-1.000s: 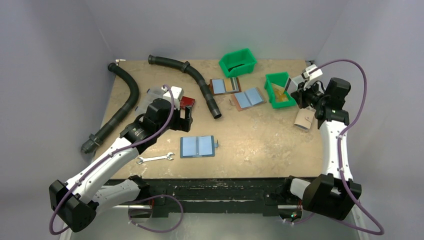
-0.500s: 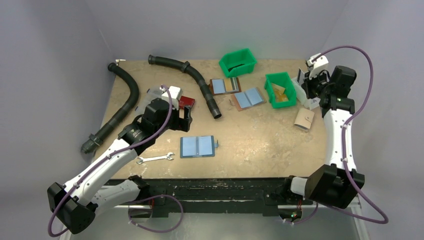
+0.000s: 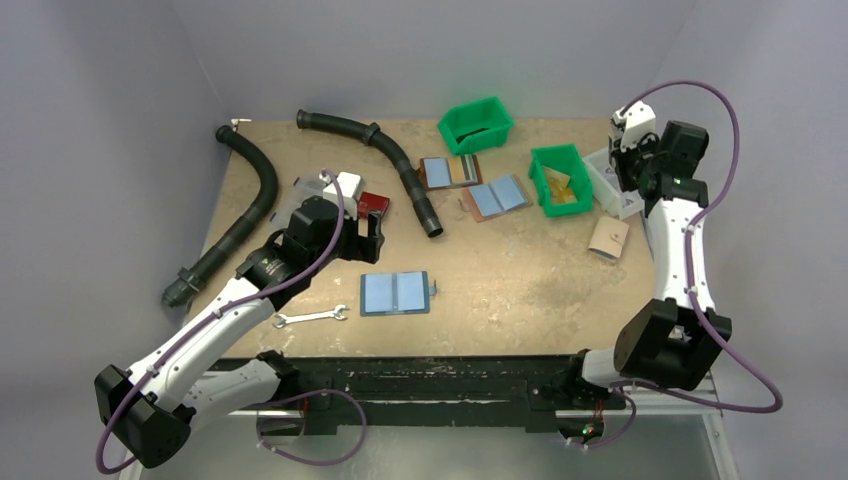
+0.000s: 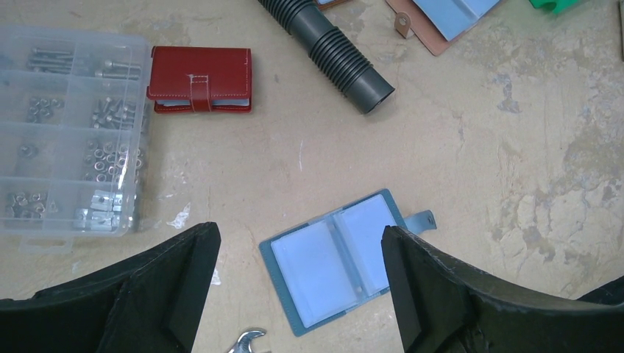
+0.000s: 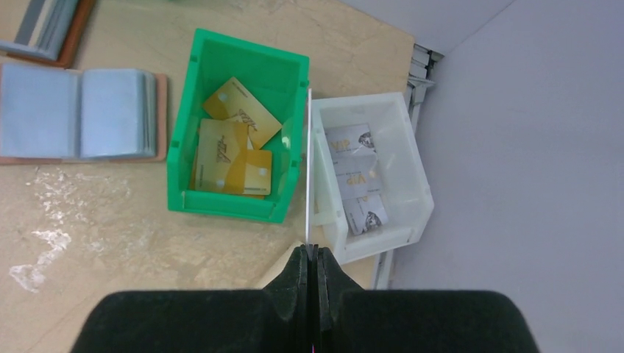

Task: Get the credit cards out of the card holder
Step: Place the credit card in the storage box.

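The card holder (image 3: 396, 293) lies open and flat near the table's front, dark blue with light-blue pockets (image 4: 335, 261) and its snap tab to the right. My left gripper (image 3: 370, 232) hovers above it, open, its fingertips (image 4: 302, 250) framing the holder with nothing between them. My right gripper (image 3: 625, 175) is shut on a thin credit card (image 5: 307, 169) seen edge-on, held above the gap between a green bin (image 5: 221, 206) holding gold cards and a white bin (image 5: 375, 243) holding silver cards.
Two blue-lined holders with brown outsides (image 3: 449, 171) (image 3: 497, 196) lie open mid-back. A red wallet (image 4: 200, 79), a clear screw organiser (image 4: 66, 132), black hoses (image 3: 405, 170), a wrench (image 3: 311, 318), a tan wallet (image 3: 608, 237) and a second green bin (image 3: 476, 124) share the table.
My right arm has swung from over the green bin to the right, toward the white bin, still gripping the card. The left arm has hardly moved.
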You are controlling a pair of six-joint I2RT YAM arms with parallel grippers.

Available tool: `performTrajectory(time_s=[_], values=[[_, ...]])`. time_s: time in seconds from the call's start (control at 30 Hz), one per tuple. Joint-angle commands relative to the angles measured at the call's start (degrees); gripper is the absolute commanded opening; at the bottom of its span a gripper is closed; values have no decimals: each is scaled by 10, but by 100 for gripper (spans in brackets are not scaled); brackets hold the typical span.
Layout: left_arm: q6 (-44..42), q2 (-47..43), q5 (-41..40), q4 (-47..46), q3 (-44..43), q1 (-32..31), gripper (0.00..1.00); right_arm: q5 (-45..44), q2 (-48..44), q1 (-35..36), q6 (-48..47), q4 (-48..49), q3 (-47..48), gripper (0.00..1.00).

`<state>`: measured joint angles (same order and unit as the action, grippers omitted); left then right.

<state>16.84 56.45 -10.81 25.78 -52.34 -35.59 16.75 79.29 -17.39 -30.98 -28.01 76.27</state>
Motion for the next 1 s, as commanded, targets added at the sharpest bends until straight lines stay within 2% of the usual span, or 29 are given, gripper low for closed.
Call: performTrajectory(time_s=[0.0,0.33,0.57,0.83,0.97], values=[[-9,-8,-8,-10,-2,7,87,-45,6,-3,-19,9,37,0],[-9,-4,-9,-9,-1,10,87,-73,50,-3,-28,15,68,0],[-10,-4,-8,-10,-2,11,87,-117,122,-3,-32,14,99,0],[-10,-1,-9,-10,0,13,87,-222,215,-2,-4,29,156,0],[-10,1,-9,-10,0,14,87,-243,261,-2,8,27,184,0]])
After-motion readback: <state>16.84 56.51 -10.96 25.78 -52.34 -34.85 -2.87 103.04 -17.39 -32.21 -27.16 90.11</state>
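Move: The white storage box lies some 8 cm ahead of the right hand, 7 cm to its right and about 21 cm below. The green box with the gold cards is about level with it, roughly 8 cm to the hand's left and 8 cm ahead. The tan card holder lies about 5 cm back and 4 cm to the right. From the idle left hand, the white box is about 22 cm ahead and 55 cm to the right. Rightward and a little forward at nearly constant height to begin with, then diagonally right, forward and down, the right hand brings the pinched card towards the white box, covering about 13 cm in all. The wrist yaws some 15 degrees clockwise and tips the fingers further down; they stay shut on the card. ##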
